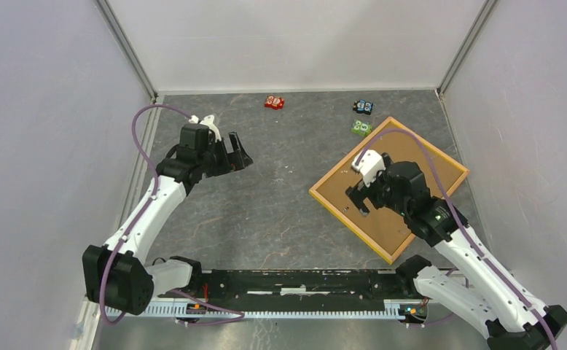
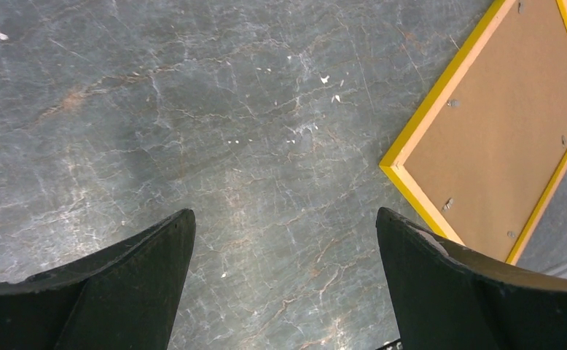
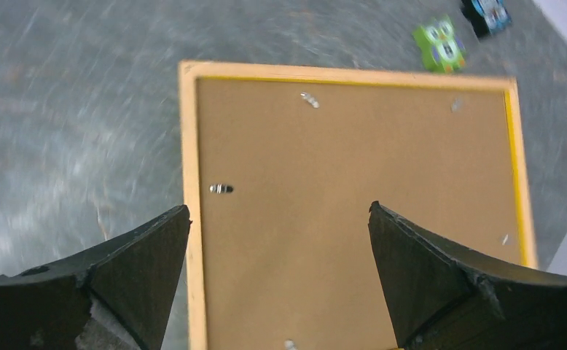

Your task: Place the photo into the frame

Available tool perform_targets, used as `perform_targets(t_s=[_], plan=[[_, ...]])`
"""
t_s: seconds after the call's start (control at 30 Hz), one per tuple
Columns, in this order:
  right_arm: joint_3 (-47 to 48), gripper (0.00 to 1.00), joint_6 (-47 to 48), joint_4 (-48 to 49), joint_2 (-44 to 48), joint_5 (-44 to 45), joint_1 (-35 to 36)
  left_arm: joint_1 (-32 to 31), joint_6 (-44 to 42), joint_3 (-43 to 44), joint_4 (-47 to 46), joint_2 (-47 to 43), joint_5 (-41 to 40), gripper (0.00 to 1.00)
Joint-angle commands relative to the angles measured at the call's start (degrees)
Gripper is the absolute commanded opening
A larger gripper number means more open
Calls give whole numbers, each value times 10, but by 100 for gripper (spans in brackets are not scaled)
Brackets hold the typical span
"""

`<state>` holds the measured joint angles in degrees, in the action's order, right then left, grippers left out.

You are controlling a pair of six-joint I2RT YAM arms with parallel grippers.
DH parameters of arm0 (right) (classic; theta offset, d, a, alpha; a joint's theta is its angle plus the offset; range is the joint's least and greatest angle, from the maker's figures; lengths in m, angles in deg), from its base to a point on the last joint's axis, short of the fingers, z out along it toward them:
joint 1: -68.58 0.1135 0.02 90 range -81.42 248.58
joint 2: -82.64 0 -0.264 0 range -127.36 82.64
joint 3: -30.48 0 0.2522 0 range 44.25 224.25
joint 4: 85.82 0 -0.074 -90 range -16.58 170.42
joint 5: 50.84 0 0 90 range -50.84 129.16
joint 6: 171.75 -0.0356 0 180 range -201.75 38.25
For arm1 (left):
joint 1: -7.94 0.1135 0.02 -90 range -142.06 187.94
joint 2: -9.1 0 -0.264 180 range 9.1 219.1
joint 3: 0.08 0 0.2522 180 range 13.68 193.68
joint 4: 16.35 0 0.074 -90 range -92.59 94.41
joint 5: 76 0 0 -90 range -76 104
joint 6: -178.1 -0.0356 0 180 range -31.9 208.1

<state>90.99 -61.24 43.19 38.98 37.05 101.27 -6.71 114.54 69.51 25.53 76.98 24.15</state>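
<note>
The frame [image 1: 431, 146], thin yellow-orange rails, lies flat at the right of the table, turned diamond-wise, with a plain brown backing board [image 1: 374, 235] filling it. The photo is out of view. My right gripper [image 1: 357, 200] hovers over the frame's left part, open and holding nothing. In the right wrist view its gripper [image 3: 279, 211] spans the left rail [image 3: 189, 146] and the board [image 3: 353, 146]. My left gripper [image 1: 238, 154] is open and holding nothing over bare table at the far left. In the left wrist view this gripper [image 2: 284, 219] has the frame's corner [image 2: 441, 87] to its upper right.
Three small toy blocks lie near the back wall: a red one [image 1: 274, 102], a black and blue one [image 1: 364, 107], and a green one [image 1: 361, 128] beside the frame's far corner. Small metal tabs [image 3: 221, 189] dot the board's edge. White walls enclose the table.
</note>
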Motion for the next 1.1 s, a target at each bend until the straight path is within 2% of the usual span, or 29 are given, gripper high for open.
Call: perform_targets(t_s=[0.0,0.13,0.23,0.33,0.43,0.53,0.63,0.77,0.87,1.0,1.07], plan=[[-44,98,-305,129,-31,153,-4,-4,-1,-1,-31,20,58,100],[-102,98,-371,174,-81,103,-15,-13,28,-8,-46,37,123,100],[-116,98,-445,183,-119,113,-38,-23,49,-27,-64,48,153,100],[-128,96,-493,231,-137,107,-57,-42,79,-53,-92,62,180,100],[-141,93,-471,271,-167,41,-57,-64,106,-77,-116,64,196,100],[-114,88,-409,202,-228,23,-58,-77,118,-97,-126,49,189,100],[-116,84,-368,154,-243,22,-54,-79,118,-112,-125,33,186,100],[-133,79,-348,115,-236,22,-44,-80,106,-121,-108,23,175,100],[-150,71,-363,108,-239,22,-26,-80,100,-122,-97,18,168,100],[-188,70,-441,175,-244,-29,39,-80,98,-124,-82,3,150,100],[-215,71,-509,265,-256,-58,60,-80,96,-122,-69,-6,132,100]])
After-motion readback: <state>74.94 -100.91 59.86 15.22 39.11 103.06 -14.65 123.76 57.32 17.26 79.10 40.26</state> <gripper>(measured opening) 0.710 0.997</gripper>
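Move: The metal clip midway along the frame's near-left edge lies almost straight below my right hand, about 1 cm ahead, 1 cm left and 18 cm down. At that level, the next clip on the far-left edge is about 12 cm ahead and 2 cm left of this hand, and the frame's left corner about 6 cm ahead and 12 cm left. From my left hand the near-left clip is roughly 27 cm right, 9 cm back and 17 cm down. I drop my right hand about 17 cm onto the frame's near-left edge, swinging slightly forward, then drawing back some 5 cm and finally edging left. Its wrist tips steeply down, some 35 degrees, turning clockwise, while the fingers narrow partway and end straddling the edge beside the clip; contact isn't clear. Meanwhile my open left hand goes about 8 cm right, 7 back and 6 down, towards the same edge. ##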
